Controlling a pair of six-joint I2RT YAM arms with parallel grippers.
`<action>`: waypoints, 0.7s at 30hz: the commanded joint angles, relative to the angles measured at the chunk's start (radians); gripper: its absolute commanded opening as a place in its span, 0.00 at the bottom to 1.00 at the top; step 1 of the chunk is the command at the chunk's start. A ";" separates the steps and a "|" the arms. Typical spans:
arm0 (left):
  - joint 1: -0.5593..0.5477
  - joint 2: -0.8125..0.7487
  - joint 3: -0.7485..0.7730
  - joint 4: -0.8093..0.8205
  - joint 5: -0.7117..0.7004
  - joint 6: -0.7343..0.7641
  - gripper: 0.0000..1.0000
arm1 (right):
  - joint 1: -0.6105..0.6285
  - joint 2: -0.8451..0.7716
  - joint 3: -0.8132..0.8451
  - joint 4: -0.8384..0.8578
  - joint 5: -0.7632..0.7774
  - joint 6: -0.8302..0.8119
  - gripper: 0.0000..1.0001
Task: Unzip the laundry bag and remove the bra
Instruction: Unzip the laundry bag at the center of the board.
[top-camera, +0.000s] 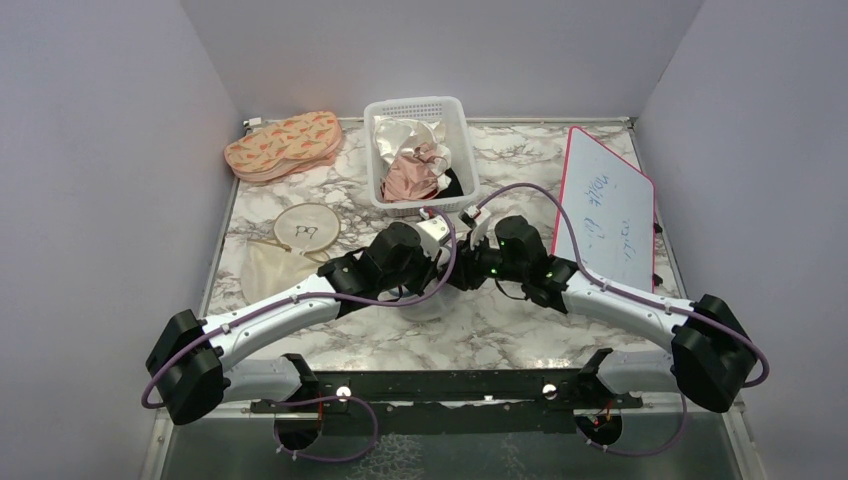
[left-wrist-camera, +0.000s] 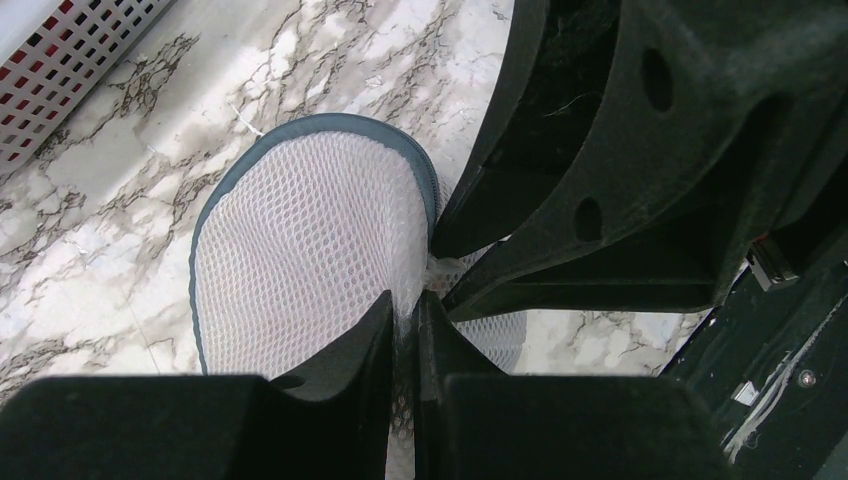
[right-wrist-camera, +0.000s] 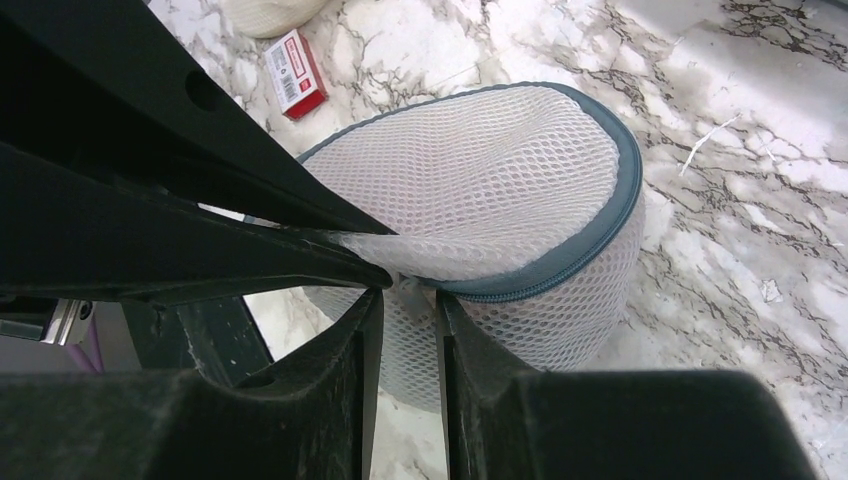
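The laundry bag (right-wrist-camera: 480, 170) is a round white mesh drum with a blue-grey zip rim (right-wrist-camera: 600, 230), standing on the marble table. My left gripper (left-wrist-camera: 403, 305) is shut on a pinch of the mesh top (left-wrist-camera: 300, 240) and holds it up in a fold. Close beside it is my right gripper (right-wrist-camera: 410, 297). Its jaws are a narrow gap apart, with the pale zip pull (right-wrist-camera: 408, 288) between the tips, and neither pad presses on the pull. In the top view both grippers meet over the bag and hide it. The bra is hidden.
A white slotted basket (top-camera: 418, 150) with pink and cream cloths stands behind the arms. A whiteboard (top-camera: 610, 205) lies at the right. To the left are a round hoop (top-camera: 306, 228), a cream pouch (top-camera: 268, 270) and a patterned pad (top-camera: 283, 145). A small red box (right-wrist-camera: 297, 72) lies near the bag.
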 joint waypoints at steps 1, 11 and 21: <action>0.002 0.000 0.022 0.014 0.045 -0.014 0.00 | 0.007 0.011 -0.018 0.062 0.023 0.010 0.24; 0.004 0.006 0.020 0.017 0.052 -0.011 0.00 | 0.008 0.002 -0.011 0.064 0.068 0.002 0.15; 0.004 0.002 0.017 0.019 0.048 0.005 0.00 | 0.007 -0.021 0.011 -0.009 0.139 0.005 0.01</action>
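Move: At the right fingertips, in the gap between them, hangs the zip pull of the laundry bag, about 1 cm to the left and 1 cm below. From that hand the bag's body is centred some 5 cm left, 3 cm back and 5 cm down; the white basket stands about 27 cm ahead, 6 cm left and 5 cm lower. For the left hand, which already pinches the bag's mesh, the pull is about 2 cm to the right, level front to back and 1 cm below. Closing from a narrow gap to almost shut, the right fingers pinch the zip pull at the rim, while the hand eases about 1 cm forward with a slight drift right and down, and turns barely 5 degrees clockwise. The left hand stays in place and keeps its pinch on the mesh fold right beside it. ##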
